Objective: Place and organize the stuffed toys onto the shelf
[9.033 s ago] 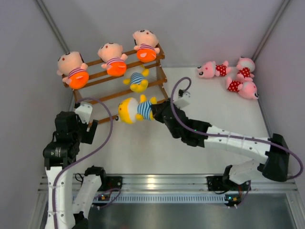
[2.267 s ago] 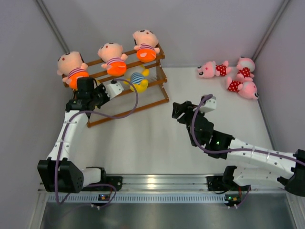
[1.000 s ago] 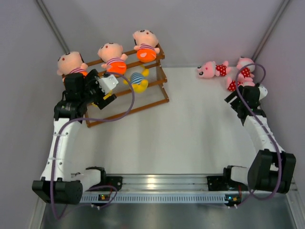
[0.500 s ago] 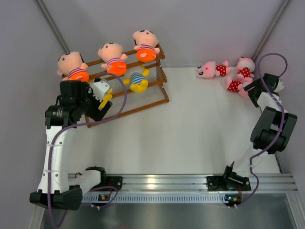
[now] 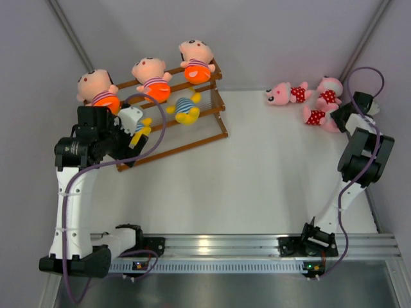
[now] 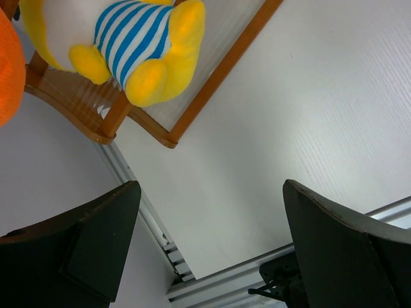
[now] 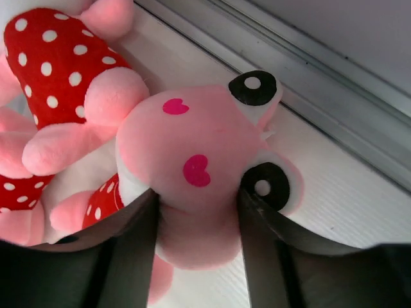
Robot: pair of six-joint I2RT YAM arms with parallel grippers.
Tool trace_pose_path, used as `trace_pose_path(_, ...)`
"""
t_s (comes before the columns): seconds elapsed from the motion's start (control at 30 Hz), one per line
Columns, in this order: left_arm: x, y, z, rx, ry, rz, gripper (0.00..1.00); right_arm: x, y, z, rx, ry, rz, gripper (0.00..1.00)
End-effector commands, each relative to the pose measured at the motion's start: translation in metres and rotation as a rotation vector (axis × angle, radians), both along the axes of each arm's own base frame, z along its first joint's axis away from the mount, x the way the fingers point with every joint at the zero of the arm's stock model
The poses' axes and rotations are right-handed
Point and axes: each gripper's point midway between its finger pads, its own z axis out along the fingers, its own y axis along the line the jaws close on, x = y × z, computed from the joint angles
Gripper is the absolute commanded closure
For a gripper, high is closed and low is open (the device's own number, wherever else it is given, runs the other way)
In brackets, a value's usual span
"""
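The brown stepped shelf (image 5: 205, 138) stands at the far left with three peach dolls in orange shorts (image 5: 149, 78) on its top tier. One yellow striped doll (image 5: 186, 109) sits on the middle tier. A second yellow doll (image 6: 138, 38) sits left of it, mostly hidden behind my left arm in the top view. My left gripper (image 5: 122, 147) hangs open and empty in front of the shelf (image 6: 212, 70). Three pink polka-dot dolls (image 5: 282, 94) lie at the far right. My right gripper (image 5: 340, 119) is shut on the head of the nearest pink doll (image 7: 199, 160).
The grey side walls stand close to both arms. A metal rail (image 5: 212, 247) runs along the near table edge. A wall rail (image 7: 308, 96) runs just behind the pink dolls. Another pink doll's red dress (image 7: 58, 58) touches the gripped one.
My left gripper let the second yellow doll go on the middle tier and drew back, open. My right arm swung to the far right and closed on a pink doll's head.
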Motion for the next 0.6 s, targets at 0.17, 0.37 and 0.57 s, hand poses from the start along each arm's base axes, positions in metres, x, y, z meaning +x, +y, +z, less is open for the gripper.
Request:
trace_pose_path(0.17, -0.014, -0.015, 0.010, -0.070, 0.004, -0.049, 0.02, -0.025, 0.011, 0.005, -0.043, 0.046, 0.082, 1.00)
trace_pose_path(0.37, -0.022, -0.034, 0.006, -0.118, 0.012, -0.150, 0.04, -0.055, 0.084, 0.105, -0.217, -0.050, 0.369, 1.00)
trace_pose_path(0.57, -0.037, -0.048, -0.007, -0.168, 0.039, -0.219, 0.04, -0.103, 0.251, 0.131, -0.313, -0.027, 1.003, 1.00)
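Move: The pink pig toy lying nearest the right hand has its head already between the half-closed right fingers; its middle is about 1 cm ahead, 4 cm to the left and 2 cm below. The second pig is some 12 cm ahead and 4 cm left; the third is roughly 11 cm ahead and 21 cm left, both about 3 cm lower. From the left hand, the nearest pig lies about 28 cm ahead, 80 cm right and 25 cm below. The right fingers shut on the pig's head, pinching a fold of plush nearly closed while sinking barely half a centimetre. Still gripping, the hand pulls back, then sweeps left and up towards the shelf, ending some 16 cm left, 12 cm higher and 6 cm back, turned roughly 35 degrees counter-clockwise. The left hand, wide open and empty, drifts about 4 cm right and back, away from the shelf. ##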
